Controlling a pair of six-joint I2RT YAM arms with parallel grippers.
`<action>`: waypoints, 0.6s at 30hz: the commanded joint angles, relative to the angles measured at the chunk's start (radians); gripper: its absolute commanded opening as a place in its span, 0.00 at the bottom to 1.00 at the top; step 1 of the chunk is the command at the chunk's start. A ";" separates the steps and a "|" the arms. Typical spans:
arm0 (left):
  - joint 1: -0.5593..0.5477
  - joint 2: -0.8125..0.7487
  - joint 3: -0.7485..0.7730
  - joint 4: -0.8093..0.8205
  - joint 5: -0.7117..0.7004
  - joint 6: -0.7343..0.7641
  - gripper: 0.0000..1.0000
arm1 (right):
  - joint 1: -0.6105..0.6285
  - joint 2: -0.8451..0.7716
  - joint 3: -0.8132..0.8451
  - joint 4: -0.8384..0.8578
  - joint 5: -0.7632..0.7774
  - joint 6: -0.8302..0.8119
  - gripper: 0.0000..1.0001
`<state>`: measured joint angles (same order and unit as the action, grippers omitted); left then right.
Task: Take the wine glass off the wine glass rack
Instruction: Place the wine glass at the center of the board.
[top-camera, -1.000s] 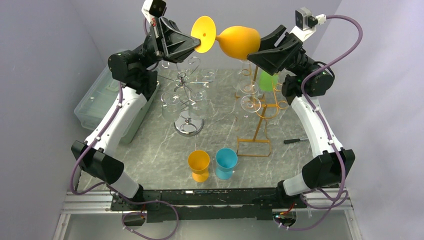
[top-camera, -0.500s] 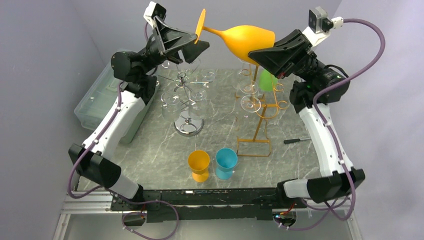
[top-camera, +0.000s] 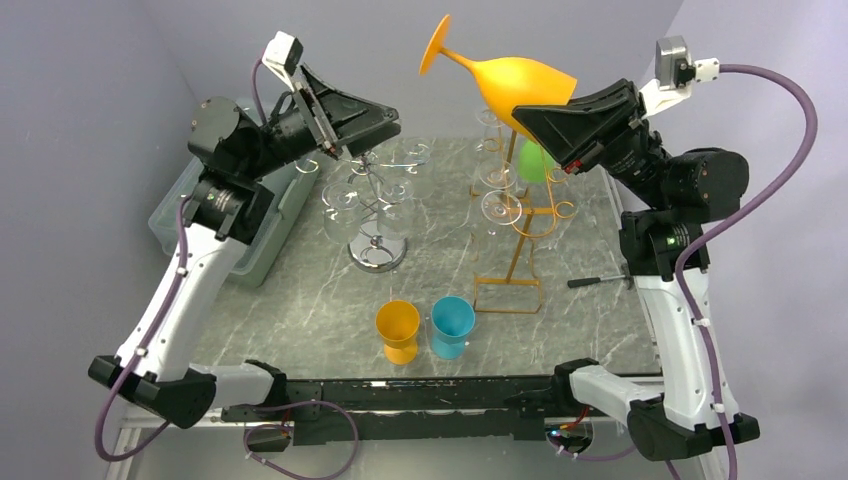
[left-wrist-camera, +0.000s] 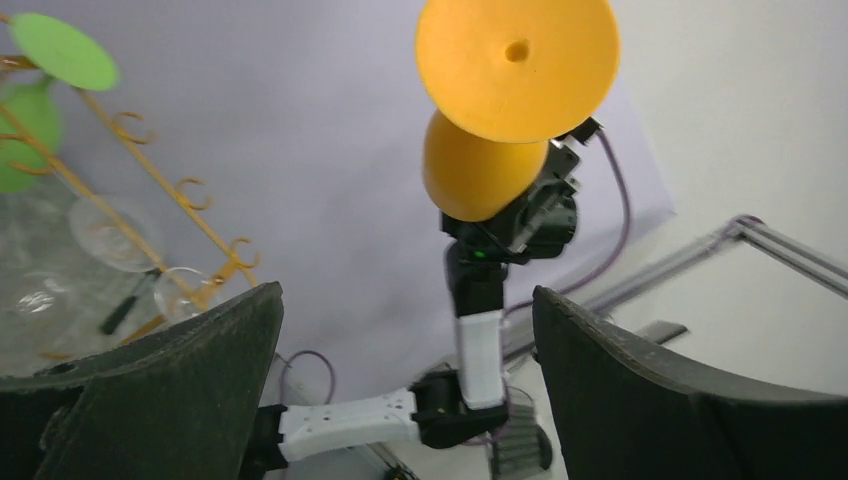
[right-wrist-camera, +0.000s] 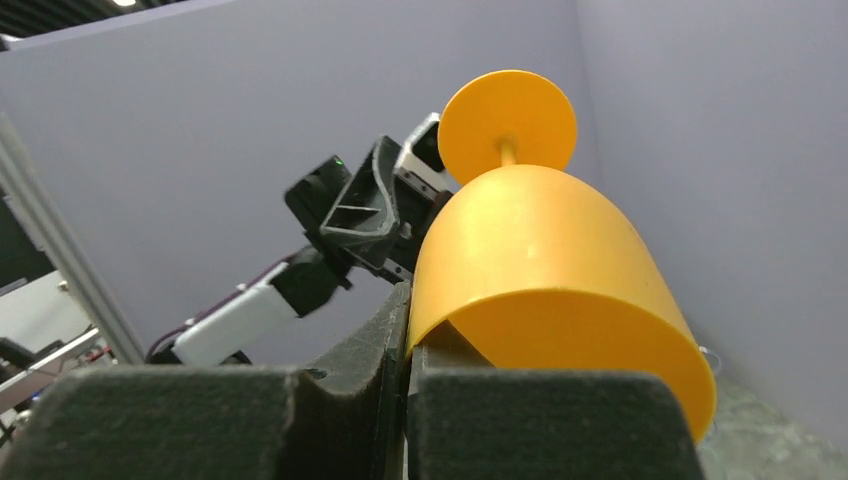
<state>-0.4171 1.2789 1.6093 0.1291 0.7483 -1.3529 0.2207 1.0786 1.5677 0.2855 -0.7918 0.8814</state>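
My right gripper (top-camera: 540, 118) is shut on the rim of an orange wine glass (top-camera: 515, 78), held high above the table, foot pointing up-left. In the right wrist view the glass (right-wrist-camera: 545, 270) has one finger inside the bowl and one outside at the jaw line (right-wrist-camera: 408, 330). In the left wrist view the glass (left-wrist-camera: 500, 110) shows foot-on, apart from me. My left gripper (top-camera: 385, 118) is open and empty, above the silver rack (top-camera: 375, 200). The gold wine glass rack (top-camera: 520, 220) holds a green glass (top-camera: 535, 160) and clear glasses.
An orange cup (top-camera: 398, 330) and a blue cup (top-camera: 452, 325) stand near the front. A clear bin (top-camera: 190, 205) sits at the left table edge. A dark tool (top-camera: 592, 282) lies right of the gold rack. Grey walls close in on three sides.
My left gripper let go of the glass's foot, opened and drew back left. My right gripper carried the orange glass up and to the right.
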 joint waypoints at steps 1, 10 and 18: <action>0.011 -0.063 0.092 -0.393 -0.145 0.346 1.00 | 0.001 -0.009 0.056 -0.225 0.069 -0.106 0.00; 0.011 -0.196 0.285 -0.858 -0.544 0.756 1.00 | 0.072 0.041 0.170 -0.517 0.069 -0.113 0.00; 0.011 -0.266 0.318 -0.987 -0.745 0.889 1.00 | 0.286 0.089 0.232 -0.801 0.069 -0.113 0.00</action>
<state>-0.4107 1.0176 1.9171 -0.7582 0.1406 -0.5838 0.4229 1.1580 1.7550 -0.3481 -0.7303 0.7769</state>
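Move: The right hand already holds the orange wine glass by its bowl. The clear board at front centre lies about 8 cm back, 8 left and 61 below. The standing blue glass is about 8 back and 6 left, the standing orange cup 8 back and 15 left, both some 54 down. The gold rack's middle stands 15 ahead, 8 right, 42 below. From the left hand, that board spot is about 12 back, 4 right, 56 below. Downward by about 6 cm and, late on, some 4 cm left, the right hand carries the wine glass towards the board's front, first easing forward and then drawing back, its wrist tipping so the glass's foot sinks. Its fingers keep their pinch on the bowl. The empty left hand, still open, dips, then swings left out of the way, turning counter-clockwise and tipping its fingers down. ##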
